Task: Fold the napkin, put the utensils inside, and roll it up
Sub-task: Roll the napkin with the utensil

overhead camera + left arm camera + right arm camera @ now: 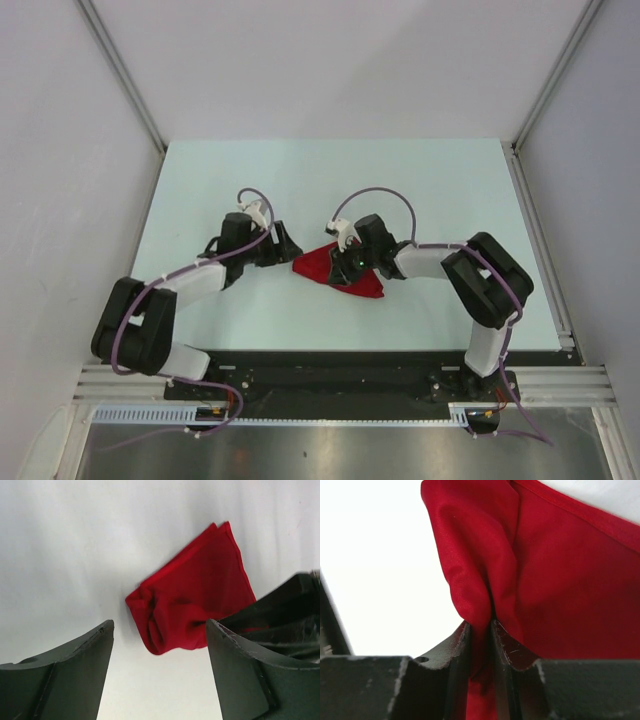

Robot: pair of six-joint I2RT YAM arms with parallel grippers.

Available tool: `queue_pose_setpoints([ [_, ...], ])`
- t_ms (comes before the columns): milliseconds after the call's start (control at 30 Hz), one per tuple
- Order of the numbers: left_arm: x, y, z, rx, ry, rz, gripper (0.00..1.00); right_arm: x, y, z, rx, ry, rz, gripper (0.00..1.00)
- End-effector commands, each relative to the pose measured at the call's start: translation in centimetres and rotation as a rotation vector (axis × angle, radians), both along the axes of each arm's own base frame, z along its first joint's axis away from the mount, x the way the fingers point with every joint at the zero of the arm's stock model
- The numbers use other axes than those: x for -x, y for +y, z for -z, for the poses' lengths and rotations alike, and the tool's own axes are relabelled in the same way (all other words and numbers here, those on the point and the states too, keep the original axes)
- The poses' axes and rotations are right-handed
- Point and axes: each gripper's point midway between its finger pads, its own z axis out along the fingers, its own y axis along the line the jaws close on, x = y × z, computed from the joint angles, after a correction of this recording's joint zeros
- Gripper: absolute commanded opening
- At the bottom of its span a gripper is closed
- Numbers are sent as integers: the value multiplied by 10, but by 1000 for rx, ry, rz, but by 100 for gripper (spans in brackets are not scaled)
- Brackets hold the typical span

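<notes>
The red napkin (340,270) lies folded and bunched on the pale table between the two arms. My right gripper (345,258) is shut on a pinched fold of the napkin (470,580); its jaws clamp the cloth (481,625). My left gripper (288,247) is open and empty just left of the napkin's left corner; in the left wrist view the napkin (195,595) lies beyond the gripper (159,630), with nothing between its fingers. The orange knife-like utensil is not in view.
The pale green table top (250,180) is bordered by white walls on three sides. A metal rail (350,385) runs along the near edge by the arm bases. The right arm's body (285,615) shows at the right of the left wrist view.
</notes>
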Motion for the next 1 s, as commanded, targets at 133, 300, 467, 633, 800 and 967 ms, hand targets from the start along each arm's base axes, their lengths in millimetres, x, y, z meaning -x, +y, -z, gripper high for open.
queue_pose_setpoints([
  [133, 8, -17, -34, 80, -201, 88, 77, 50, -14, 26, -62, 396, -28, 24],
  [300, 14, -29, -31, 86, -205, 150, 72, 33, -24, 29, -92, 456, 47, 24],
  [467, 17, -39, -17, 71, -163, 186, 70, 22, -27, 31, -108, 491, 81, 23],
  [633, 17, -49, -13, 76, -159, 209, 64, 17, -31, 38, -93, 514, 103, 23],
  [800, 13, -52, -7, 58, -149, 210, 47, 14, -33, 43, -88, 528, 119, 23],
  [967, 11, -52, 9, 36, -103, 209, 19, 9, -33, 40, -93, 520, 127, 24],
])
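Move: The napkin's rolled left end lies about 4 cm to the left hand's right, some 2 cm back and roughly 5 cm below. The right gripper, already pinching the roll mid-length, is about 11 cm to the left hand's right and 6 cm back. From the right hand, that left end is about 8 cm left and 2 cm ahead, while the roll's right end is some 10 cm right and 5 cm back. Right hand, still pinching, twists about 25 degrees forward; left goes 4 cm right towards napkin's left end, closing. ##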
